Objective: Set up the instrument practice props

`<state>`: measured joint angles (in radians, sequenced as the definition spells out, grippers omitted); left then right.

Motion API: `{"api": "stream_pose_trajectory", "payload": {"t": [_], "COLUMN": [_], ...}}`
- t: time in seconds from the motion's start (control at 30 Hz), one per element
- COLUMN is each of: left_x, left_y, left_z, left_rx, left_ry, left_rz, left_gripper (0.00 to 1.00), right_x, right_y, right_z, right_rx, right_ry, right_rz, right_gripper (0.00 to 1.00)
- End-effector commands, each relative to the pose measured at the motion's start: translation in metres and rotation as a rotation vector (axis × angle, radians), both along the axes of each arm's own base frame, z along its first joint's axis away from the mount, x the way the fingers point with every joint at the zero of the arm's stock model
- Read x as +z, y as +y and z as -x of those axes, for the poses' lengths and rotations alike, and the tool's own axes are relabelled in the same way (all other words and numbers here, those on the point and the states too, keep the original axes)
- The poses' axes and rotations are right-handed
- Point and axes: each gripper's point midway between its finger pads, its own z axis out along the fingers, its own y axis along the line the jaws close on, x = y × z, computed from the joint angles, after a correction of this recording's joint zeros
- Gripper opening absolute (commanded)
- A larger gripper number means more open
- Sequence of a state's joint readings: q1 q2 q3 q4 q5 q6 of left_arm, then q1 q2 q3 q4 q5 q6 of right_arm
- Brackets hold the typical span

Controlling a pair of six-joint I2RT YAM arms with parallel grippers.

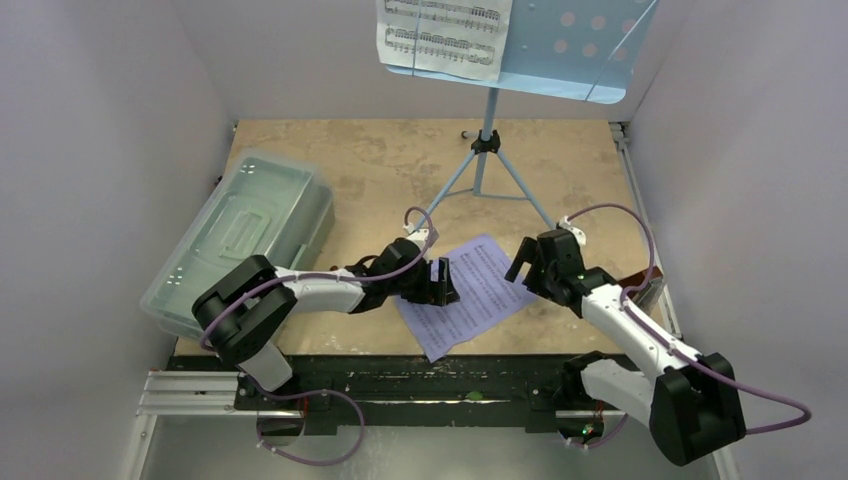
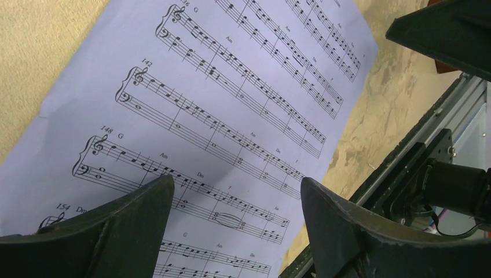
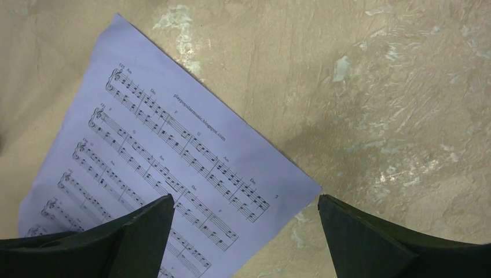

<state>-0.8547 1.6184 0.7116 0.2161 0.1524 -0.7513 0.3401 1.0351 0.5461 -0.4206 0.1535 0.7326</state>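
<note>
A lilac sheet-music page (image 1: 468,295) lies flat on the tan table between the arms. It also shows in the left wrist view (image 2: 191,104) and in the right wrist view (image 3: 156,156). My left gripper (image 1: 440,282) is open and empty over the page's left edge. My right gripper (image 1: 527,262) is open and empty over the page's right corner. A light-blue tripod music stand (image 1: 487,140) stands at the back, and its perforated desk (image 1: 580,50) holds a white page (image 1: 442,35). A small brown object (image 1: 640,290) shows behind the right arm, mostly hidden.
A large clear plastic lidded box (image 1: 240,235) lies at the table's left. The stand's tripod legs (image 1: 520,190) spread just behind the page. White walls close in the left, right and back. A black rail (image 1: 400,380) runs along the near edge.
</note>
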Motion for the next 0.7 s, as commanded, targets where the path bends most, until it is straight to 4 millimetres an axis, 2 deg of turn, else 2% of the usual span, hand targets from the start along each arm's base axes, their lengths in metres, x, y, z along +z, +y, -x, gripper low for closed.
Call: {"api": "stream_pose_trajectory", "payload": {"t": [0.0, 0.1, 0.23, 0.37, 0.5, 0.67], "left_x": [-0.007, -0.009, -0.009, -0.007, -0.007, -0.008], "left_y": [0.004, 0.009, 0.013, 0.014, 0.012, 0.012], "left_z": [-0.002, -0.001, 0.002, 0.003, 0.003, 0.007], "left_rx": [0.060, 0.072, 0.091, 0.090, 0.085, 0.094], "left_ry": [-0.017, -0.016, -0.012, -0.017, -0.020, -0.004], "left_rz": [0.009, 0.000, 0.018, 0.027, 0.039, 0.070], "left_gripper": [0.80, 0.80, 0.80, 0.80, 0.80, 0.80], "right_x": [0.003, -0.006, -0.034, -0.054, -0.052, -0.030], "right_y": [-0.010, -0.010, -0.013, 0.012, 0.048, 0.087], "right_z": [-0.012, -0.011, -0.003, 0.003, 0.004, 0.011], "right_rx": [-0.101, -0.134, -0.197, -0.082, 0.077, 0.249], "right_ry": [-0.040, -0.021, 0.049, 0.119, 0.131, 0.102], "right_rz": [0.002, -0.026, -0.047, -0.128, -0.248, -0.417], "right_gripper": [0.99, 0.99, 0.99, 0.99, 0.99, 0.99]}}
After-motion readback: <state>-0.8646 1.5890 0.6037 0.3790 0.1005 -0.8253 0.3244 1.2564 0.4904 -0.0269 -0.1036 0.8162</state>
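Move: The purple sheet's near right corner lies about 4 cm to the right of the right hand, some 1 cm back and 4 cm below, beside its right finger; the sheet's middle is roughly 17 cm left and 4 cm back. The stand's right foot is about 11 cm ahead and 8 cm right. From the left hand, that corner lies some 23 cm right and 4 cm back, with the sheet's middle about 4 cm right and 3 cm back. With its fingers kept wide open, the right hand first sinks about 2.5 cm beside the sheet's right corner, then sweeps some 6 cm left and 3 cm forward, rolling its left side up by about 15 degrees as its right finger pushes the sheet's end towards the left hand. The left hand stays in place low over the sheet's middle, its open fingers at the paper, and only turns a few degrees counter-clockwise. ##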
